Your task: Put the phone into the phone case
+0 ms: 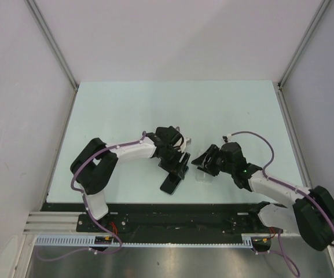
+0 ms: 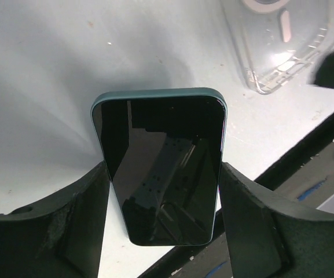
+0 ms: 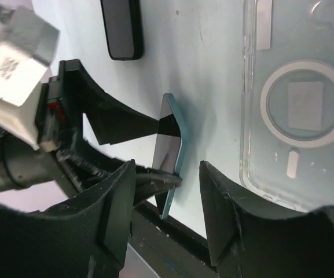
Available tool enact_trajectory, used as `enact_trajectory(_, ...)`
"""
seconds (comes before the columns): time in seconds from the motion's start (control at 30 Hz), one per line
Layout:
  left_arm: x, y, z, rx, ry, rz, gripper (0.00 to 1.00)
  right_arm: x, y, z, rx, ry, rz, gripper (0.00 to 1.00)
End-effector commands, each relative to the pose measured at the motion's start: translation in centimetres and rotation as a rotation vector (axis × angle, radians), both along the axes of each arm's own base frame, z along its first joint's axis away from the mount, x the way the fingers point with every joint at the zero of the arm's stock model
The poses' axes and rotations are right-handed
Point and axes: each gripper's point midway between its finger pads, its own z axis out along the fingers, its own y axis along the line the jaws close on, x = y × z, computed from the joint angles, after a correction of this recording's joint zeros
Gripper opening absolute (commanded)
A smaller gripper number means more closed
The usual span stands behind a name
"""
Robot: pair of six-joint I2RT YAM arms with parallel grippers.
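Note:
My left gripper point(image 1: 180, 157) point(image 2: 162, 194) is shut on a black-screened phone with a teal edge point(image 2: 161, 150), gripping its long sides and holding it tilted above the table. The same phone shows edge-on in the right wrist view point(image 3: 177, 152). The transparent phone case point(image 3: 305, 110), with a white ring in its middle, lies flat on the table just right of the held phone. It also shows in the left wrist view point(image 2: 282, 52) and faintly in the top view point(image 1: 204, 176). My right gripper point(image 1: 206, 160) point(image 3: 167, 208) is open and empty beside the case, its jaws facing the held phone.
A second black slab phone point(image 1: 169, 184) point(image 3: 122, 29) lies flat on the table farther back from the front edge than the held phone. The black front rail point(image 1: 172, 207) runs along the table's near edge. White walls enclose the table.

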Motion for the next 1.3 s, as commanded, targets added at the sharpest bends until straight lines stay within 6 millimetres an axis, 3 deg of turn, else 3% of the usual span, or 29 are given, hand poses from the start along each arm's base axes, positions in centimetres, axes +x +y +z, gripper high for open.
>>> enact_trajectory(0.0,-0.7,-1.6,1.8,-0.144,0.027,-0.008,0.60,1.2,2.3,0.0,0.091,-0.002,-0.016,0.51)
enact_trajectory(0.17,-0.7,-1.2,1.7,-0.150,0.039,0.006,0.60,0.8,3.8,-2.3,0.118,0.092,0.002,0.45)
enact_trajectory(0.53,-0.1,-1.2,1.9,-0.178,0.038,0.028,0.60,0.3,4.6,-3.3,0.095,0.104,0.000,0.38)
enact_trajectory(0.73,-0.1,-1.5,2.4,-0.210,0.034,0.036,0.61,0.7,4.5,-3.6,0.100,0.104,0.009,0.25)
enact_trajectory(0.8,0.1,-1.6,2.7,-0.217,0.030,0.041,0.63,0.7,4.7,-3.4,0.104,0.092,0.017,0.15)
enact_trajectory(0.87,0.0,-1.7,3.1,-0.229,0.033,0.042,0.67,0.7,4.8,-3.3,0.110,0.086,0.027,0.07)
enact_trajectory(1.03,0.2,-1.8,4.8,-0.265,0.018,0.052,0.86,1.1,4.5,-2.6,0.121,0.045,0.068,0.04)
enact_trajectory(1.27,1.4,-0.7,9.5,-0.331,-0.047,0.098,0.99,2.3,2.6,0.5,0.192,-0.036,0.134,0.00)
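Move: The phone sits between the left fingers, its middle about at that hand point, gripped across its width, its upper end slanting up towards the right hand. From the right hand, fingers half open, the phone's middle lies some 9 cm to the left, 5 cm back and 6 cm lower. The clear phone case lies on the table about 4 cm to the right of the right hand, 1 cm ahead and 8 cm below; a black slab lies about 15 cm left, 9 cm ahead and 8 cm below. Leftward and down, about 4 cm each, the right hand comes in to the phone's raised short end and closes its fingers on it while the left keeps hold. Once that pinch is made, the left opens, frees the phone's sides and rises about 5 cm; the right, still gripping, eases back a little to the right and forward. ##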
